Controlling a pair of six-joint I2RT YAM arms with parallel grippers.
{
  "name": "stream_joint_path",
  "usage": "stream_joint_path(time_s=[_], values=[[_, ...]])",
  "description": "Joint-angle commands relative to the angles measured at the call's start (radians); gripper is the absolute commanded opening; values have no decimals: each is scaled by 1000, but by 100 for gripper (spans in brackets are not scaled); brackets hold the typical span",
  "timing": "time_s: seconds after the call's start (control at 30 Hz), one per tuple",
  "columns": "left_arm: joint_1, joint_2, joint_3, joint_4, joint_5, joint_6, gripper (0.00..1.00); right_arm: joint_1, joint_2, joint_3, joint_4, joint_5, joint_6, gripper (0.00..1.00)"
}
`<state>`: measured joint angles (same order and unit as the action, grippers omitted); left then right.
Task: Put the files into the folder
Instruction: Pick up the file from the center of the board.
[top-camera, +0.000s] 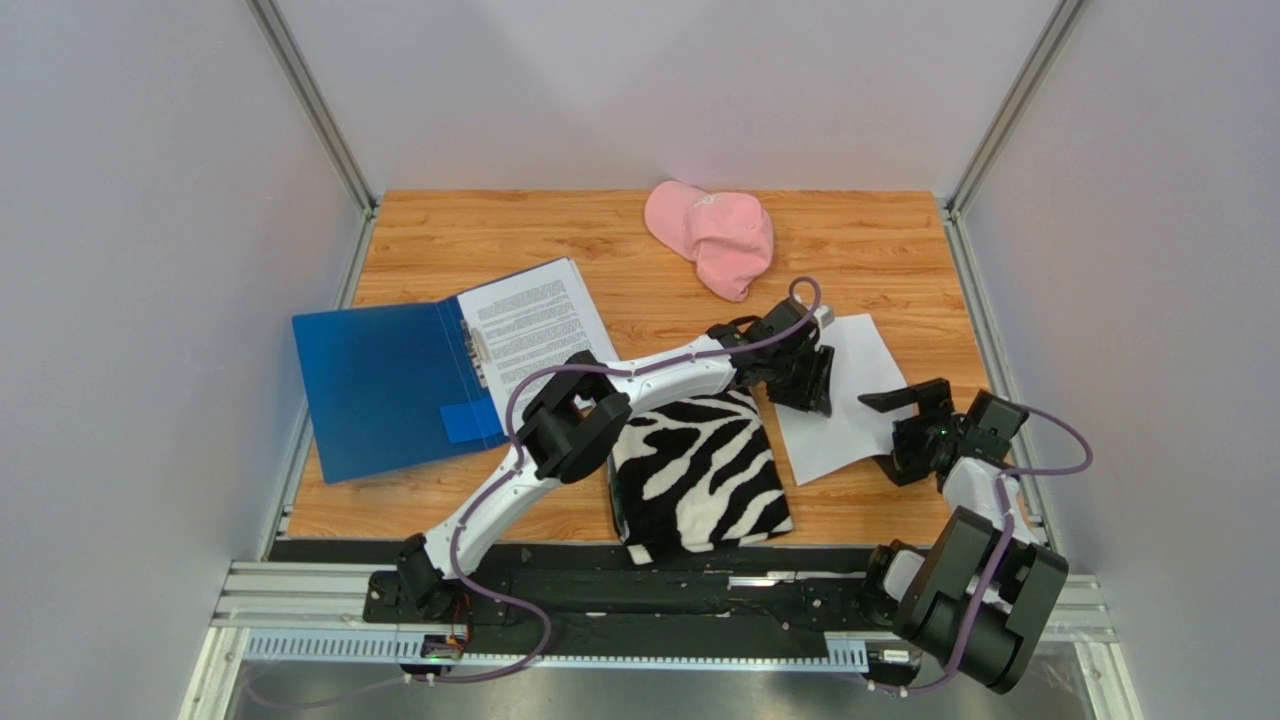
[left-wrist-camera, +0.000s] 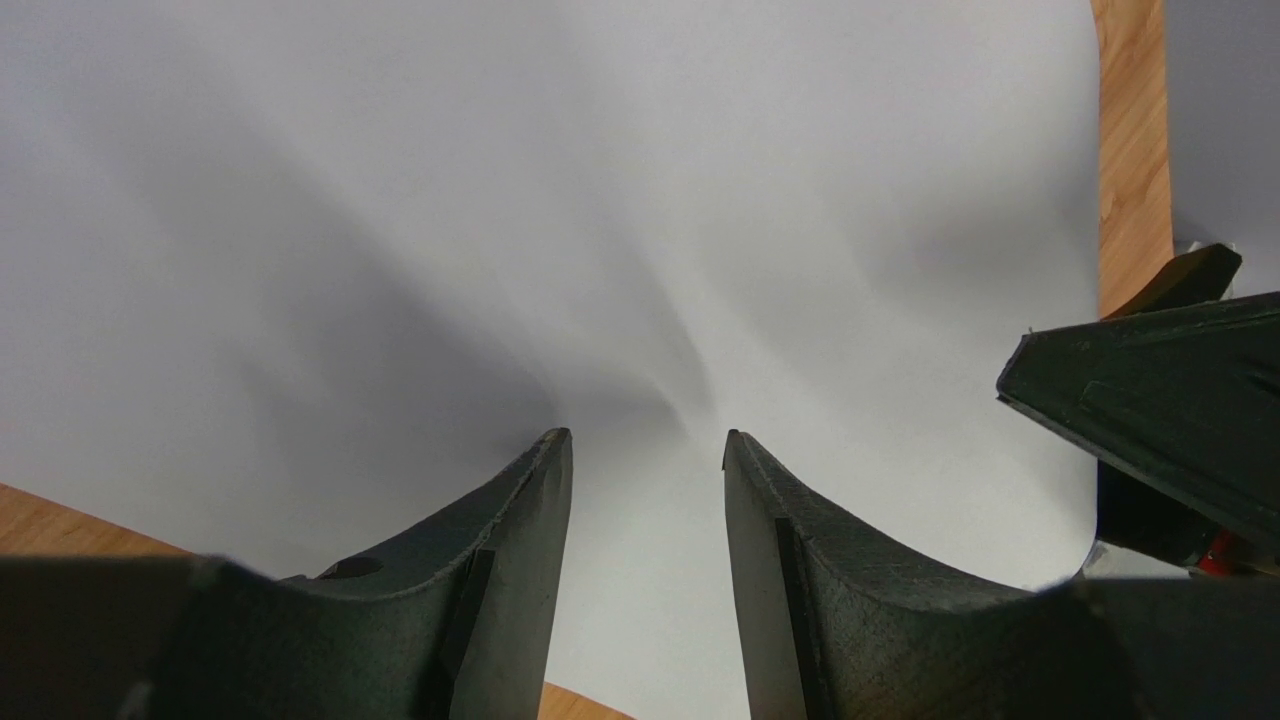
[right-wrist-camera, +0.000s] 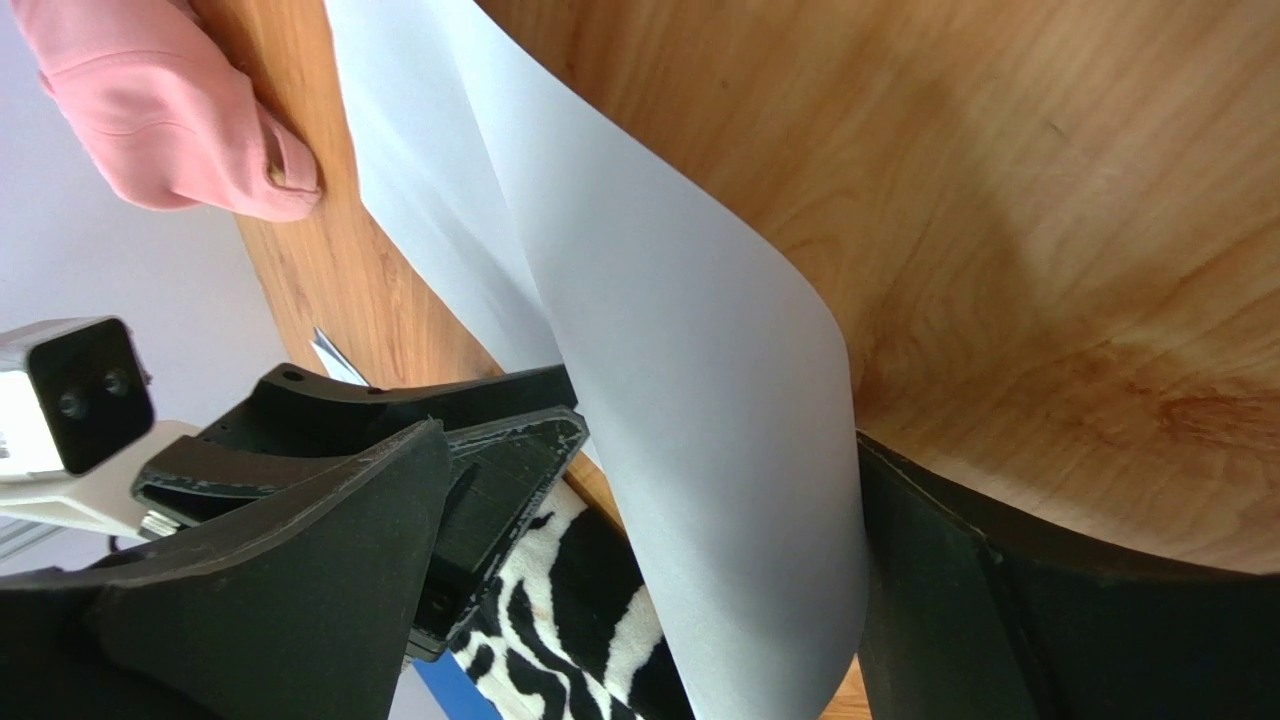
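The blue folder (top-camera: 376, 383) lies open at the left, with printed files (top-camera: 534, 318) stacked on its right half. One more file, a white sheet (top-camera: 842, 393), lies blank side up at the right. My left gripper (top-camera: 804, 393) reaches across onto the sheet's left part. In the left wrist view it (left-wrist-camera: 646, 443) is open, tips down on the sheet (left-wrist-camera: 601, 180), which puckers between them. My right gripper (top-camera: 897, 431) stands wide open at the sheet's right edge. In the right wrist view the sheet (right-wrist-camera: 676, 375) curls up between its fingers (right-wrist-camera: 654, 443), which are not closed on it.
A zebra-striped cloth (top-camera: 699, 473) lies just left of the sheet, under the left arm. A pink cap (top-camera: 714, 233) sits at the back of the wooden table (top-camera: 872, 240). Walls stand close on both sides.
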<state>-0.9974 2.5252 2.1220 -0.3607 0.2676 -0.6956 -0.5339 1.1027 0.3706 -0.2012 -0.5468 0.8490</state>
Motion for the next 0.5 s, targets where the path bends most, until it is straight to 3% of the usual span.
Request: stream_joint_path(time_s=[0.0,0.2,0.47], values=[[-4,-9,-28,-32,18,-18,52,-8,-44,30,32,1,8,95],[-4,-17,-34,-30,16,-15,51,-8,-124,71,-4,-27,68,94],[-4,-23,-40,-26,19,-15,51,-9,-110,88,-53,7,24,94]])
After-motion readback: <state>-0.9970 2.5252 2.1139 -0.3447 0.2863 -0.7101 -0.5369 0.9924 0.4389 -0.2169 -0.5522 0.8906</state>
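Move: The file's middle lies about 8 cm to my right hand's left and some 5 cm farther out, roughly 1 cm below; its right edge bows up between my wide-open fingers. For my left hand, the file's middle is about 4 cm to the right, 1 cm ahead and 1 cm down. From my right hand, the zebra cloth lies about 26 cm left and 5 cm back, the pink cap 26 cm left and 28 cm ahead. With my left fingertips staying down on the file, half open, I raise my right hand about 5 cm off the board at the file's right edge, easing some 2 cm forward and tipping the fingers up a little, under 10 degrees. The right fingers stay wide open, with the bowed edge still between them, near the right-hand finger. ##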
